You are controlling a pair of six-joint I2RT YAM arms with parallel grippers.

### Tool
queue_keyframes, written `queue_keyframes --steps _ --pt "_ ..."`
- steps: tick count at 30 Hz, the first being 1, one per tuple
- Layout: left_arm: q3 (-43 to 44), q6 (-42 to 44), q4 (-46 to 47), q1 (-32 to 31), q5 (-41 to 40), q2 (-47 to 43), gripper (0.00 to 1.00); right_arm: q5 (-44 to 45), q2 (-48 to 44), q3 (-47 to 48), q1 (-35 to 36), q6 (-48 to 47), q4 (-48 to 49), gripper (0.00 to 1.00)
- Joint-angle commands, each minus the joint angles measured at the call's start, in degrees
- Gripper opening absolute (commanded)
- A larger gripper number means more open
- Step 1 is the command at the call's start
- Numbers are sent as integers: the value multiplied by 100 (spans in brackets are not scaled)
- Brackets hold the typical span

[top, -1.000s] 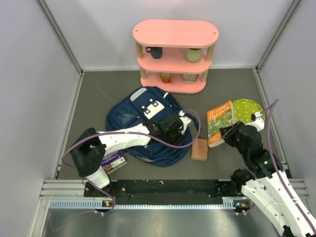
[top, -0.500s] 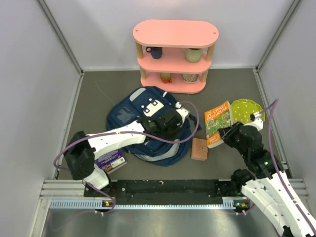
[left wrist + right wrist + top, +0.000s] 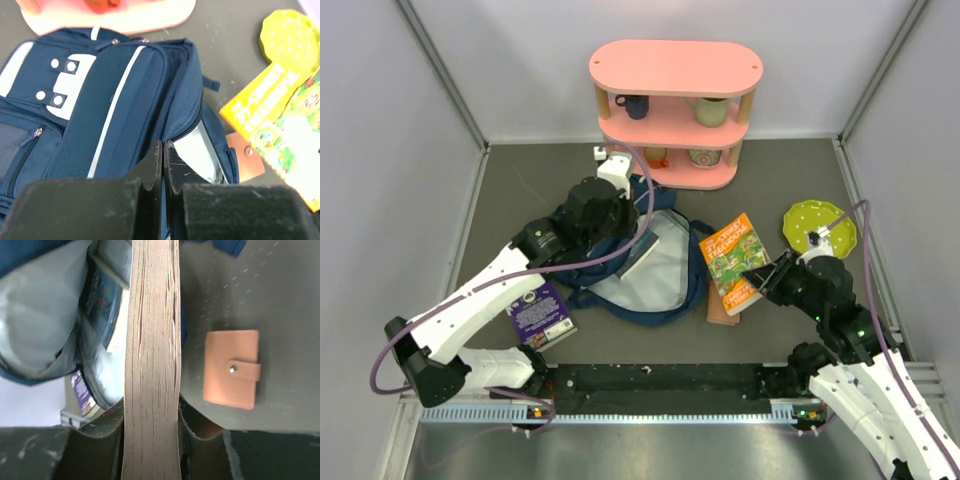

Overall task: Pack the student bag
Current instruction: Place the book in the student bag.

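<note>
The student bag [image 3: 582, 296] lies on the floor in front of the shelf, navy with white stripes, and gapes to show its pale lining [image 3: 658, 266]. My left gripper [image 3: 163, 145] is shut on the navy zip edge of its front flap [image 3: 120, 95] and holds it up; in the top view the left gripper [image 3: 620, 228] hangs over the bag's far side. My right gripper [image 3: 152, 415] is shut on a thick book [image 3: 152, 355], seen page-edge on. Its yellow-green cover [image 3: 733, 260] hovers tilted at the bag's right rim.
A brown wallet [image 3: 719, 312] lies on the floor under the held book. A purple book [image 3: 542, 312] rests left of the bag. A green plate [image 3: 818, 222] sits at the right. The pink shelf [image 3: 675, 68] with mugs stands behind. Grey walls close in both sides.
My left gripper closed on the bag's flap and pulled it up and back toward the shelf, opening the bag. My right gripper lifted the book and carried it left toward the opening.
</note>
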Motion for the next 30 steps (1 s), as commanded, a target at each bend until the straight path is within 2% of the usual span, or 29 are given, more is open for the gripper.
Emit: queue_keyframes --steps 1,5,8,12,18,23,27,30 --pt "458 50 697 100 -550 -210 0 -1283 5 71 -21 448 1058 0" --pt "396 -20 688 100 -523 -166 0 -2521 286 -456 -21 1012 2341 0" --pt "300 -73 749 100 -461 -201 0 -2830 540 -791 -13 1355 3247 0" --pt "194 -135 855 108 -400 -341 0 -3068 1119 -853 5 1391 3731 0" --pt "194 -38 855 100 -189 -394 0 -3332 2096 -985 75 1628 5251 0" --pt "168 -99 864 108 -66 -429 0 -3315 3212 -651 251 1593 5761 0" --pt "203 -91 917 108 48 -456 0 -3245 3968 -422 400 1698 6532 0" --pt "229 -82 917 108 75 -456 0 -3096 4609 -37 637 1515 6597 0"
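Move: The right gripper already holds the orange book. The opening of the student bag it is bound for lies about 23 cm to its left, some 6 cm farther ahead and 14 cm below. The tan wallet is on the table about 5 cm left and 18 cm down; the yellow plate is some 17 cm ahead and 18 cm to the right. The left gripper already pinches the bag's raised edge, the opening about 24 cm below it, 5 cm right and 5 cm back. Carry the orange book left about 14 cm with the right gripper, over the wallet to the bag's opening, then also ease it forward and down some 4 cm under the raised flap. Turn the wrist counter-clockwise and roll its left side up, roughly 25 degrees each, keeping the grip. Lift the left gripper about 2 cm first and keep it pinching the flap open. ##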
